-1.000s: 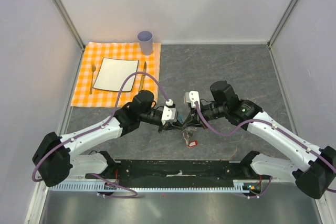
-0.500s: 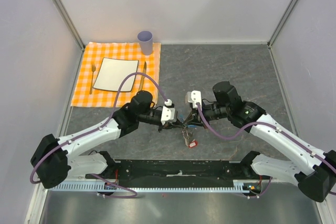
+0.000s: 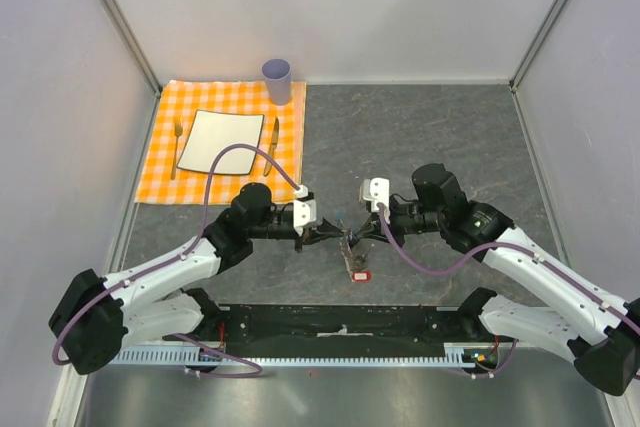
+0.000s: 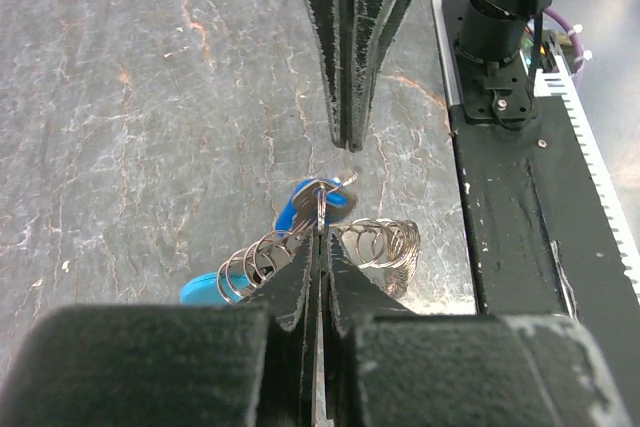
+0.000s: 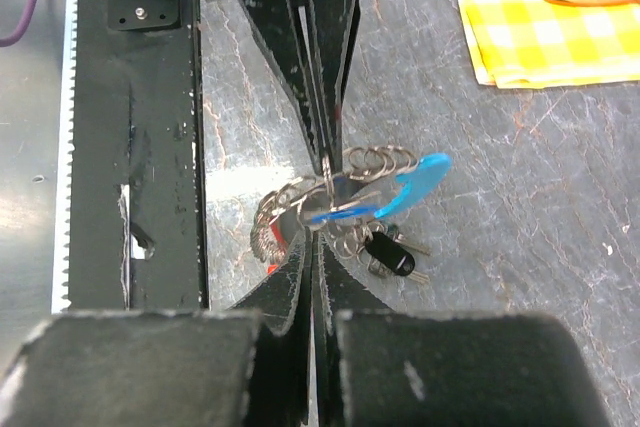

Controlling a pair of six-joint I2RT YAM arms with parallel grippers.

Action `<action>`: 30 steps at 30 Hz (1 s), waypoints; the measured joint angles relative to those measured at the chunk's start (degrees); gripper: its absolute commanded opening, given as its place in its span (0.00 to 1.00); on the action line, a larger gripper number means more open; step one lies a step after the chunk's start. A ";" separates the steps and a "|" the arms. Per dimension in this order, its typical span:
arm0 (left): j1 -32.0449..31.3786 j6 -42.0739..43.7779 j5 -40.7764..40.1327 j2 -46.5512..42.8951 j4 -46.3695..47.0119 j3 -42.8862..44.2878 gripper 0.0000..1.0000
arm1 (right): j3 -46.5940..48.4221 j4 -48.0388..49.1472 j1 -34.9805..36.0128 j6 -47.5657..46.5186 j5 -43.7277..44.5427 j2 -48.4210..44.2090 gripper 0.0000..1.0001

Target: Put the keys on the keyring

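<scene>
The keyring (image 5: 275,209), a silver chain with a cyan clasp (image 5: 420,177), hangs just above the grey table between my two grippers, which meet tip to tip. My left gripper (image 4: 320,234) is shut on a chain ring, with coils (image 4: 385,242) spilling to either side. Opposite it, my right gripper (image 5: 322,232) is shut on nothing, its tips just short of a key with a blue tag (image 5: 345,212). Below the bunch hang a black-tagged key (image 5: 390,255) and a red tag (image 3: 362,274). In the top view the left gripper (image 3: 333,235) and the right gripper (image 3: 352,234) face each other.
An orange checked cloth (image 3: 160,172) at the back left carries a white plate (image 3: 220,140), a fork and a knife, with a purple cup (image 3: 277,79) behind it. The black base rail (image 3: 340,325) runs along the near edge, close below the keys.
Both arms have drawn back a little from each other, the left one more. The bunch of keys still hangs between the tips, the red tag in about the same place.
</scene>
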 measured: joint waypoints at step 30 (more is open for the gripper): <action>1.29 -10.62 -7.50 -1.22 11.28 -3.26 0.02 | -7.04 17.18 0.11 6.97 11.26 -5.95 0.41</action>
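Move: Just left of the shut right fingertips, about 2 cm off, 1 cm farther out and 2 cm lower, is the blue key tag. The keyring's cyan piece is 3 cm ahead, 4 cm left and 3 cm below the right hand, the black tag some 2 cm ahead, 1 cm left and 5 cm down; the red tag hangs about 3 cm back and 8 cm below. From the left hand, the blue tag lies roughly 2 cm right, 1 cm ahead and 1 cm lower. Dipping about 1 cm, the right hand then opens its fingers to nearly half, letting go at the blue tag, and rises past its starting height while moving some 4 cm forward, its fingers tipping upward and turning clockwise. The left fingers keep their pinch on the keyring's wire end, carrying the ring about 2.5 cm forward and 2 cm up, with a slight counter-clockwise turn. ##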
